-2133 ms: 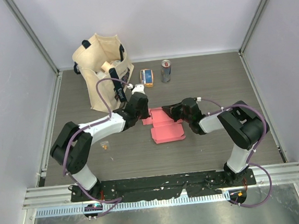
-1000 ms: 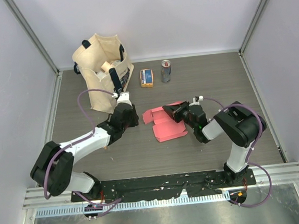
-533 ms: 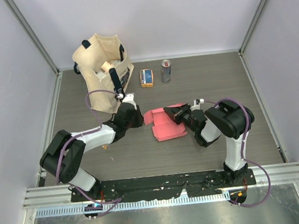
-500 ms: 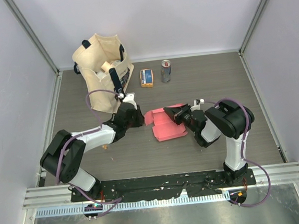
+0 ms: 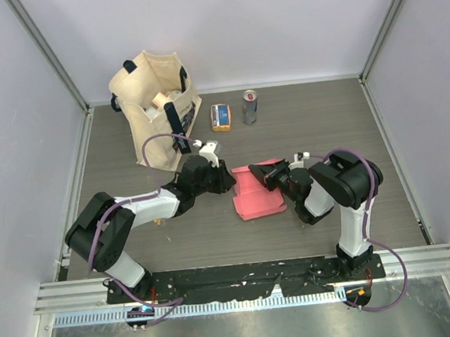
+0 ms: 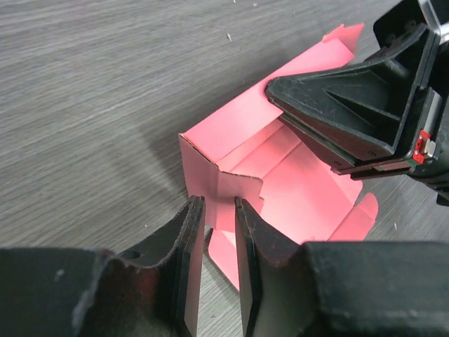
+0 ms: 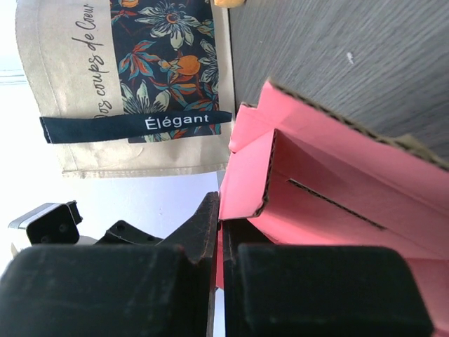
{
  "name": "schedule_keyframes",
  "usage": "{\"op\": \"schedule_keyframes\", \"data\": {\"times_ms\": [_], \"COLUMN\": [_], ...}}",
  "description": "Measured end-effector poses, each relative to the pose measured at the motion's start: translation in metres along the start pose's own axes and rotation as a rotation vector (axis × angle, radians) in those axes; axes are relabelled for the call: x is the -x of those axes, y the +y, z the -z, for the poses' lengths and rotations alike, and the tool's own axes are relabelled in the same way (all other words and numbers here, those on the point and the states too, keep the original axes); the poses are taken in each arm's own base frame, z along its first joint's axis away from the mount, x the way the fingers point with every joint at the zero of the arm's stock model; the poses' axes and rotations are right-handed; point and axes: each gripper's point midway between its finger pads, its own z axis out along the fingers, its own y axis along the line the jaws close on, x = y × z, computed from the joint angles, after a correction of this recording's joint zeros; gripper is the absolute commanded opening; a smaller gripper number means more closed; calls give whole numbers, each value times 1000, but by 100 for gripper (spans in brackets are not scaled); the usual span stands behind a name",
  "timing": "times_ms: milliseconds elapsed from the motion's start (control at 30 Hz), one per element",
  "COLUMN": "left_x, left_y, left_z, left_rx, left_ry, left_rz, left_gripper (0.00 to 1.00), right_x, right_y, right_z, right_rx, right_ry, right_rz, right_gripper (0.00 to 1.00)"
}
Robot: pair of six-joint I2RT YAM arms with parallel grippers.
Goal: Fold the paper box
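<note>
The paper box is pinkish-red card, partly folded, lying on the dark table between both arms. My right gripper is shut on the box's far right wall, and the wrist view shows pink card pinched between its jaws. My left gripper is at the box's left edge. In the left wrist view its jaws stand narrowly apart, with a raised corner flap of the box right at their tips. The right gripper's black fingers reach over the box from the right.
A beige tote bag stands at the back left, and its flowered side shows in the upper left of the right wrist view. An orange-and-blue packet and a can stand behind the box. A small scrap lies near the left arm.
My left gripper has moved right up to the box's left edge, its jaws a little wider. The left flaps have come up, so the box looks narrower. The right gripper keeps its hold.
</note>
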Motion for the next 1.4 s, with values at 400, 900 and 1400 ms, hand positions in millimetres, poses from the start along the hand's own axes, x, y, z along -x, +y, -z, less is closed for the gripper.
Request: {"op": "schedule_keyframes", "data": {"times_ms": [400, 900, 1400], "left_x": [-19, -10, 11], "left_y": [0, 6, 35], "left_z": [-3, 20, 38], "left_rx": [10, 22, 31], "left_ry": [43, -7, -111], "left_rz": [-69, -52, 21], "left_gripper": [42, 52, 59], "right_x": [-2, 0, 3], "right_y": [-22, 32, 56], "right_z": [8, 3, -20], "right_rx": [-65, 50, 108], "right_ry": [3, 11, 7], "right_rz": [9, 71, 69], "right_gripper": [2, 2, 2]}}
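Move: The paper box's upright left flap is right at the left fingertips, about 1 cm ahead and 1 cm to the right. The middle of the box lies some 7 cm to the left hand's right, 4 cm back and 4 cm lower; the right gripper's tips are about 3 cm ahead and 5 cm right. From the right hand, which holds the box's far rim, the box's middle is about 7 cm back, 2 cm right and 4 cm below. The paper box's far rim stays pinched in the right gripper, which dips a couple of centimetres and eases back, then lifts about 8 cm from its low point and goes some 3.5 cm forward, its fingers tipping up slightly. The left hand sinks and draws back 2 to 3 cm while its fingers open, then rises, swings forward and goes about 5 cm left, away from the flap. ##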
